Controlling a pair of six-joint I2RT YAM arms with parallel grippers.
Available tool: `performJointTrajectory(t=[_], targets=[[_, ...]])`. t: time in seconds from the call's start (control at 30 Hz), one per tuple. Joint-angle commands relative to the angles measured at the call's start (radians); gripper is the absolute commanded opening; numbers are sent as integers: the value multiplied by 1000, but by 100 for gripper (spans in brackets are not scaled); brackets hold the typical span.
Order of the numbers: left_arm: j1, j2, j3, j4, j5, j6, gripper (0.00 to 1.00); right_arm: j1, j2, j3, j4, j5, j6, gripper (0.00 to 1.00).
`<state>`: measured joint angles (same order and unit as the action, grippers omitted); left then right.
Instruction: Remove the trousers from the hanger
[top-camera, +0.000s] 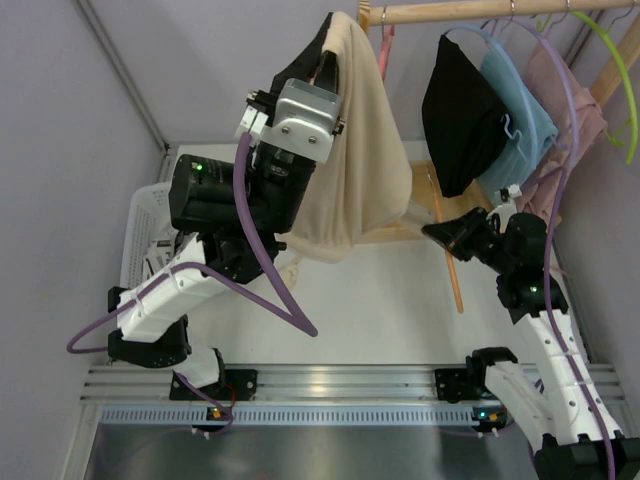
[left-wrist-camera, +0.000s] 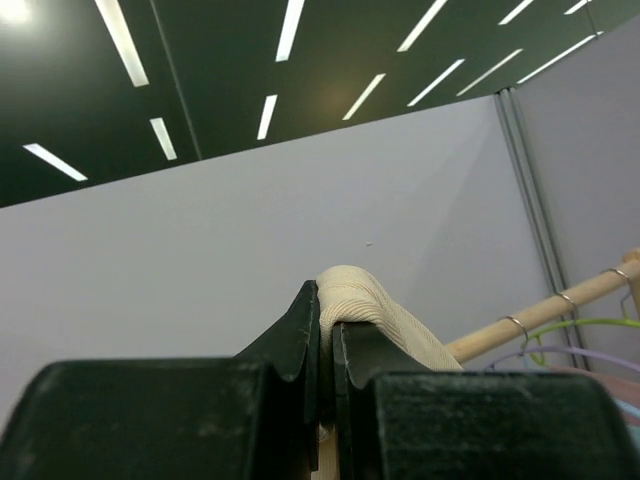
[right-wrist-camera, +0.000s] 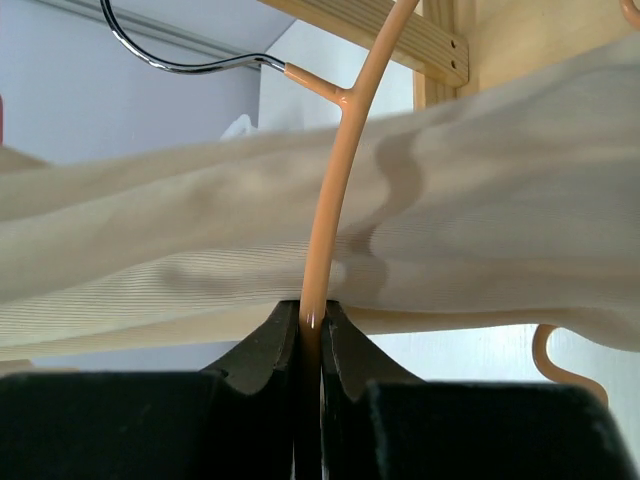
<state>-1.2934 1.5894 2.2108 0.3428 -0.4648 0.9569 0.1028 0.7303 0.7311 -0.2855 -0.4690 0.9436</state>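
Observation:
The cream trousers (top-camera: 360, 160) hang in a long fold from the top of the scene, draped over an orange hanger (top-camera: 455, 275). My left gripper (top-camera: 327, 38) is raised high and shut on the trousers' top edge. In the left wrist view the cream fabric (left-wrist-camera: 372, 305) bulges out over the closed left gripper (left-wrist-camera: 327, 318). My right gripper (top-camera: 432, 232) is lower, to the right of the trousers. It is shut on the hanger's orange rod (right-wrist-camera: 327, 210), which runs up from the right gripper (right-wrist-camera: 311, 312) across the stretched trousers (right-wrist-camera: 480, 200).
A wooden rail (top-camera: 470, 12) crosses the top right. It carries a black garment (top-camera: 460, 110), a blue one (top-camera: 520, 110) and a pink one (top-camera: 580, 120) on coloured hangers. A white basket (top-camera: 140, 225) stands at the left. Wooden rack beams (right-wrist-camera: 390, 35) lie close behind the hanger.

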Motion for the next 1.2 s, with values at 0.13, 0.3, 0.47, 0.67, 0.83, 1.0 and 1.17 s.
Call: performJointTrajectory(t=[0.13,0.3,0.47,0.67,0.83,1.0,1.17], targets=[[-4,-20,96,202,9,221,0,5,-22,-4,29,13,-85,0],[-4,-43,110,298,14,392,0,3,-23,-7,23,13,-103,0],[-3,-62,96,372,-12,528,0,3,-14,7,20,12,-111,0],[123,-98,6,372,-124,596,0,3,-5,21,20,9,-114,0],[450,-82,23,145,-204,356,0,3,12,31,22,9,-117,0],[663,-45,56,73,-158,220,0,3,14,37,20,10,-126,0],[850,21,139,48,-100,155,0,3,17,39,19,9,-131,0]])
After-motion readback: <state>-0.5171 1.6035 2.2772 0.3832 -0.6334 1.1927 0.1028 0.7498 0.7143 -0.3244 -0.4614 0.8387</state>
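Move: My left hand holds the tan trousers high up; the basket they go to is about 38 cm to its left, 14 cm ahead and nearly 70 cm below. From that hand the orange hanger is some 20 cm right, 6 cm farther out and 46 cm down, and the pink hanger on the rail about 22 cm ahead, 8 cm right and 20 cm lower. From my right hand, the basket is roughly 56 cm left, 8 cm ahead and 22 cm below. With fingers still shut on the trousers, I sweep my left hand about 26 cm left, away from the orange hanger and towards the basket side. It first rises 5 cm, easing slightly back, then swings some 12 cm forward while sinking to its old height, turning about 60 degrees counter-clockwise. My right hand keeps its grip on the orange hanger, sagging just 2–3 cm. ##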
